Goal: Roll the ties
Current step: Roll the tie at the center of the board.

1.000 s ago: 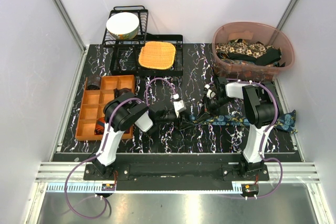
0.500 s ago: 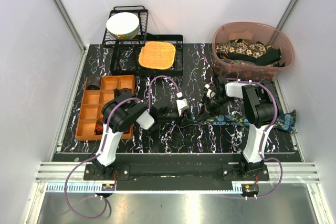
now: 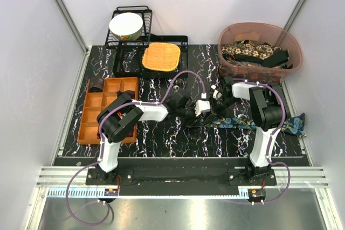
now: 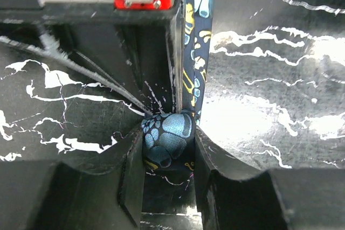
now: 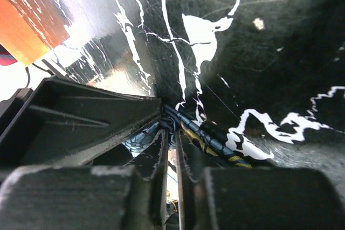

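A dark blue tie [image 3: 242,124] with teal and yellow print lies across the right half of the table. Its wide end is at the far right. My left gripper [image 3: 204,107] reaches in from the left and is shut on the rolled end of the tie [image 4: 167,143]. The rest of the strip [image 4: 198,36] runs away from the left gripper [image 4: 168,133]. My right gripper [image 3: 216,96] stands tip to tip with the left one. In the right wrist view the right gripper [image 5: 171,130] shows only a thin slit between its fingers, with the tie [image 5: 215,144] bunched at its tips.
A brown bin [image 3: 226,39] at the back right holds more ties. An orange woven mat [image 3: 160,56] and a bowl [image 3: 126,25] rest on a black rack at the back. An orange compartment tray [image 3: 91,111] stands at the left.
My left arm has stretched to the right, up against the right gripper, and its jaws have closed on the tie's rolled end. The right gripper's jaws have parted a little.
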Motion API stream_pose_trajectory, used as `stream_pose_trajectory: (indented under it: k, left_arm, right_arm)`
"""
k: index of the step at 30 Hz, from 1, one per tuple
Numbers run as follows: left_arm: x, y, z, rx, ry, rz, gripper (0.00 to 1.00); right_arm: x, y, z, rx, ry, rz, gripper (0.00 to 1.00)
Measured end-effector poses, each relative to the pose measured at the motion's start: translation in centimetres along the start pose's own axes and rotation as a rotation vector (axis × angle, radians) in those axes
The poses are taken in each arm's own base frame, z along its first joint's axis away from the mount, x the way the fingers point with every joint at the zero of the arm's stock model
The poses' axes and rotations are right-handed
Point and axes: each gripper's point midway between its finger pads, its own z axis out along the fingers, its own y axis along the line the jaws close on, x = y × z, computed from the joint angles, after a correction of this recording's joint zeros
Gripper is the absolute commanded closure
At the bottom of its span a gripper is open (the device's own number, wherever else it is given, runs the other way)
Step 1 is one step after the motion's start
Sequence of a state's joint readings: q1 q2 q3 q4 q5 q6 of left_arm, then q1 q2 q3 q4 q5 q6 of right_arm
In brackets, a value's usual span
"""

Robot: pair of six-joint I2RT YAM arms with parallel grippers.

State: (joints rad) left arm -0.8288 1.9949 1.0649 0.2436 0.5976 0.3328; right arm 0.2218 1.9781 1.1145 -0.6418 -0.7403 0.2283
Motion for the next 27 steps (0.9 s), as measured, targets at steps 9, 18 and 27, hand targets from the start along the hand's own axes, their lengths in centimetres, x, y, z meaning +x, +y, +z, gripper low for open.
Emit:
stream_pose_trajectory:
  k: [9, 18, 27]
  left_arm:
    - [0.4, 0.5, -0.4, -0.016, 0.165, 0.065, 0.99]
    - [0.6, 0.9, -0.8, -0.021, 0.236, 0.09, 1.0]
    - [0.6, 0.9, -0.8, -0.019, 0.267, 0.109, 0.99]
  right_arm:
    - [-0.2, 0.1, -0.5, 0.023, 0.001, -0.014, 0.69]
    - [-0.6, 0.2, -2.6, -0.022, -0.041, -0.033, 0.57]
    - [-0.3, 2.1, -2.1, -0.157, -0.051, -0.041, 0.6]
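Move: Already between the left fingers sits the rolled part of the tie, its middle at the left hand point. From the right hand, whose fingers are nearly shut at the roll's right side, the roll lies about 2 cm to the left, level in reach and about 1 cm higher. The tie's flat tail runs off to the right, its middle some 19 cm right of the right hand, level in reach and about 1 cm lower. Opening to a bit under half, the right fingers release the tie beside the roll as the hand rises about 3 cm, swinging some 1.5 cm right and then back left above the tail. The left hand keeps its pinch on the roll and winds it on, tipping its fingers some 15 degrees more steeply down while easing about 1 cm left and forward. ##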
